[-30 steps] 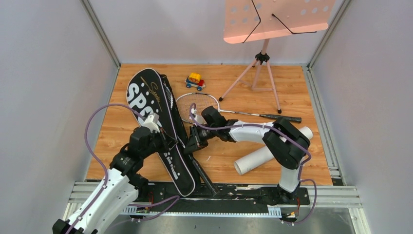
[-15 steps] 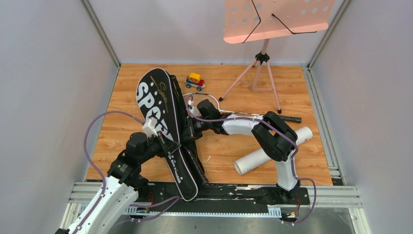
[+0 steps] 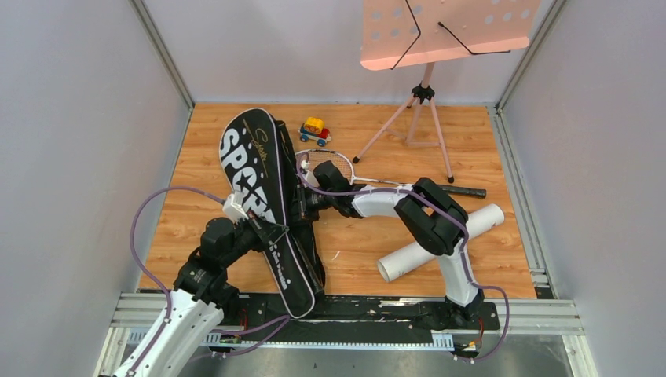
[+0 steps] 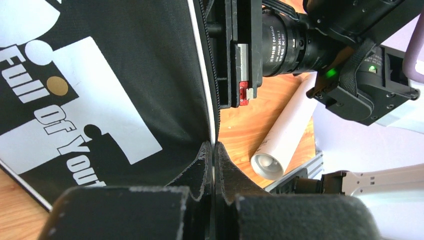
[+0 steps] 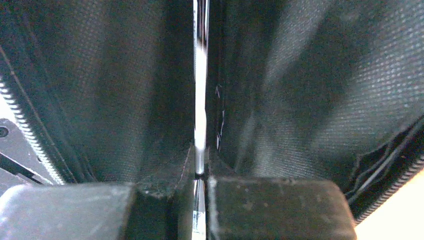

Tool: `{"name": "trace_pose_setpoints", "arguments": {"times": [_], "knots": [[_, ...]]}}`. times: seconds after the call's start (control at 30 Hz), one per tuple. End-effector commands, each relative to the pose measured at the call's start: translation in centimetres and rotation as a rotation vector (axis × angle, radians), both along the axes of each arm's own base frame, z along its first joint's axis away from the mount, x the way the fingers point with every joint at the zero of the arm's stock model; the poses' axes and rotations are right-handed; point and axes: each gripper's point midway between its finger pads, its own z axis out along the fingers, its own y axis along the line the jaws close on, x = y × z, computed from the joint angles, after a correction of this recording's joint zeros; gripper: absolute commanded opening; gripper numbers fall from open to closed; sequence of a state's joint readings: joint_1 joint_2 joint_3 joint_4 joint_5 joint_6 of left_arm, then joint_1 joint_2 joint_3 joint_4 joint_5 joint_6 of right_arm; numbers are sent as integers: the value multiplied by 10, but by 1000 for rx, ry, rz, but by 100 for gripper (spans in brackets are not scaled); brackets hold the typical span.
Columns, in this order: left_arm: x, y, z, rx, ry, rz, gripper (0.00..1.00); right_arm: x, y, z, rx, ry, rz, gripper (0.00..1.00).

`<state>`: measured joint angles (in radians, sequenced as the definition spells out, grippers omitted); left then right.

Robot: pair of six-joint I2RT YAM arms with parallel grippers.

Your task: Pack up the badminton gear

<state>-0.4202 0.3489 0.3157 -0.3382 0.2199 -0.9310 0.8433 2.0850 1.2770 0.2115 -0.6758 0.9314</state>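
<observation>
The long black bag [image 3: 263, 184] lettered SPORT lies lengthwise left of centre, its top flap raised. My left gripper [image 3: 271, 232] is shut on the flap's white-piped edge [image 4: 213, 145]. My right gripper [image 3: 303, 206] reaches into the bag's open side and is shut on a thin silver racket shaft [image 5: 200, 100], with dark bag lining [image 5: 110, 90] on both sides. The remainder of that racket is hidden. Another racket [image 3: 328, 166] lies on the floor behind the right arm, its handle [image 3: 463, 191] pointing right. The white tube [image 3: 440, 243] lies at the right, also seen as the tube [image 4: 285, 145] in the left wrist view.
A small toy car [image 3: 314, 131] sits beside the bag's far end. The pink music stand [image 3: 424, 94] stands on its tripod at the back right. Grey walls close in both sides, and a metal rail [image 3: 345, 312] runs along the near edge.
The bag's flap has shifted slightly to the right under the left gripper. The right gripper has moved farther back and left, deeper into the bag with the racket shaft.
</observation>
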Motion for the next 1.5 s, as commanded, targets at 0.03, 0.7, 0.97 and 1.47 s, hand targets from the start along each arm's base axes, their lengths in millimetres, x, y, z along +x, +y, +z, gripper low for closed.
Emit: {"name": "trace_pose_setpoints", "arguments": {"times": [0.03, 0.7, 0.97, 1.47], "knots": [[-14, -20, 13, -113, 4, -104, 0, 57, 18, 41, 156, -91, -206, 0], [-10, -19, 24, -244, 7, -34, 0, 76, 23, 13, 87, -163, -310, 1], [14, 8, 3, -100, -2, 144, 0, 57, 38, 17, 13, -240, -190, 31], [59, 61, -9, 230, 8, 414, 0, 22, -42, 43, -88, -419, -111, 50]]}}
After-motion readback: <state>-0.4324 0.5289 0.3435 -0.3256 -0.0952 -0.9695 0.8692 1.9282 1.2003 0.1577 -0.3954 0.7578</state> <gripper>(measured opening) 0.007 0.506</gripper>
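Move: The right hand still holds a racket's shaft inside the sports bag's open side, with the bag's middle about 6 cm to its left and 4 cm lower. The other racket's head lies some 12 cm ahead and 6 cm right of this hand, the toy truck about 25 cm ahead and 6 cm right, both roughly 6 cm lower. The left hand pinches the bag's raised right edge; the bag's middle is about 3 cm ahead, 3 cm left and 8 cm below. Forward, left and a little down into the bag goes the right hand with the racket; it then opens about halfway, releases the shaft and backs out to the right and up, some 5 cm rightward, fingers tipping up. The left hand keeps its pinch on the bag edge, first lifting slightly, then lowering about 4 cm as it carries the edge forward and left, turning counter-clockwise. ##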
